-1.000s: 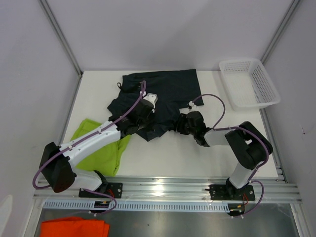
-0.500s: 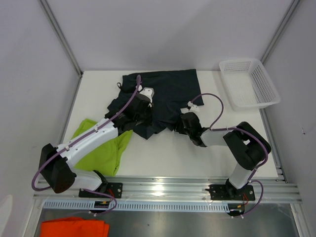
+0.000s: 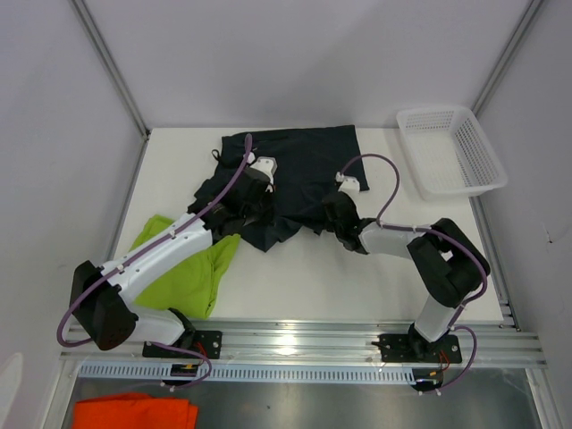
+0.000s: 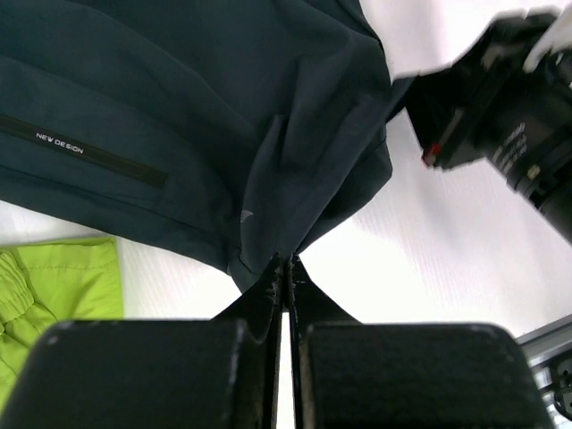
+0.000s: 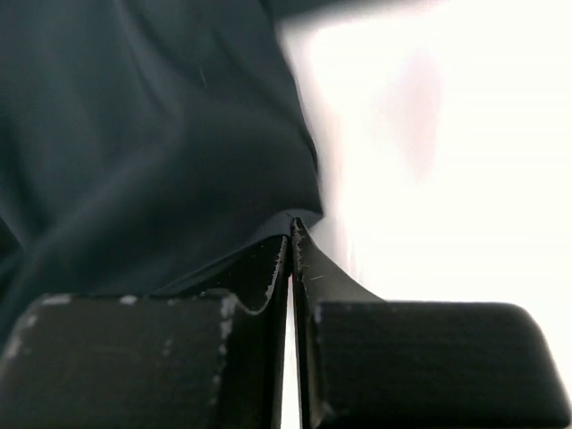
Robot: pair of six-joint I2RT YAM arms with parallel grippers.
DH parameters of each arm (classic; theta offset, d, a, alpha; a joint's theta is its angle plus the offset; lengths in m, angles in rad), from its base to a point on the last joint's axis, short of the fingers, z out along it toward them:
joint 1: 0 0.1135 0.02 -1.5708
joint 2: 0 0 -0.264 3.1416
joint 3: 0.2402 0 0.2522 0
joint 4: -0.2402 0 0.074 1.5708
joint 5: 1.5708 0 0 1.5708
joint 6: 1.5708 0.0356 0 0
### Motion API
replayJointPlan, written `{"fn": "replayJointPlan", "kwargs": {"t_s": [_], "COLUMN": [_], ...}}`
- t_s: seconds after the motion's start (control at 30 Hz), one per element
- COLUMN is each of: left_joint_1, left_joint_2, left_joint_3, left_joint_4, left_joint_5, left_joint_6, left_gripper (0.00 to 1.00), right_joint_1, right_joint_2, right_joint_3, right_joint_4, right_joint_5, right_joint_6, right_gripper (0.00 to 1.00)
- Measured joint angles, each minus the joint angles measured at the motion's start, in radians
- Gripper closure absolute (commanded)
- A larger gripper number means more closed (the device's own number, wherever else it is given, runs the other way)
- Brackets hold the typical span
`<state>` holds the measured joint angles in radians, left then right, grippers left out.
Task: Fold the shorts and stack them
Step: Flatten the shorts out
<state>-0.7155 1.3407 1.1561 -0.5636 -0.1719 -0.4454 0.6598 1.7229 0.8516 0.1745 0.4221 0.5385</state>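
Observation:
The dark navy shorts point(image 3: 299, 165) lie spread and rumpled on the far middle of the table. My left gripper point(image 3: 253, 201) is shut on a fold of their near edge; the left wrist view shows the dark shorts point(image 4: 223, 107) pinched at the tips of the left gripper point(image 4: 286, 261). My right gripper point(image 3: 332, 214) is shut on their right near hem, with the dark shorts point(image 5: 152, 134) caught at the tips of the right gripper point(image 5: 291, 225). The lime green shorts point(image 3: 183, 273) lie crumpled at the near left, partly under the left arm.
A white plastic basket point(image 3: 451, 152) stands at the far right corner. An orange cloth point(image 3: 134, 413) lies below the table's near rail. Grey walls close in the table on three sides. The right arm's black wrist point(image 4: 500, 98) shows in the left wrist view.
My right gripper has slid toward the dark shorts' hem and shut on it. My left gripper, shut on the fabric, has shifted a little farther away.

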Motion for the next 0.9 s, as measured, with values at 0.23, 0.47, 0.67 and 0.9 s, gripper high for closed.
{"fn": "replayJointPlan", "kwargs": {"t_s": [0.23,0.47,0.67,0.9], "left_joint_1": [0.001,-0.003,-0.027,-0.059], "left_joint_2": [0.000,-0.021,-0.030,-0.030], "left_joint_3": [-0.006,-0.069,-0.100,-0.109], "left_joint_4": [0.027,0.068,0.086,0.106], "left_joint_5": [0.047,0.084,0.098,0.104], "left_joint_6": [0.000,0.000,-0.004,-0.010], "left_gripper": [1.00,1.00,1.00,1.00], "right_joint_1": [-0.008,-0.049,-0.119,-0.151], "right_joint_2": [0.024,0.052,0.053,0.053], "right_joint_3": [0.173,0.196,0.178,0.148], "right_joint_4": [-0.065,-0.093,-0.109,-0.137], "right_joint_5": [0.112,0.128,0.090,0.028], "right_joint_6": [-0.224,-0.375,-0.379,-0.348], "right_gripper": [0.92,0.73,0.54,0.52]}}
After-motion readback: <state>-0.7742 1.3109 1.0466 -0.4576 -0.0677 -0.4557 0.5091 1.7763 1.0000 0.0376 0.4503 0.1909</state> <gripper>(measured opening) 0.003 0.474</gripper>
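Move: The right fingers are shut on the near right edge of the dark shorts, just above the table. From that hand the loose leg corner lies about 14 cm ahead and 12 cm to the right, a little lower. The left gripper holds another part of the near edge up; from it the right hand's pinched edge is some 8 cm ahead, 12 cm right and 14 cm below, and the folded green shorts about 27 cm left, 5 cm back and 16 cm down. Lift the right gripper forward and up, about 5 cm each, drawing the pinched edge towards the leg corner, then swing it some 7 cm right while sinking most of that height again, rolling it about 20 degrees and opening the fingers roughly halfway to let go. Keep the left gripper shut on its part and ease it about 3 cm back and 3 cm right, slightly down. ##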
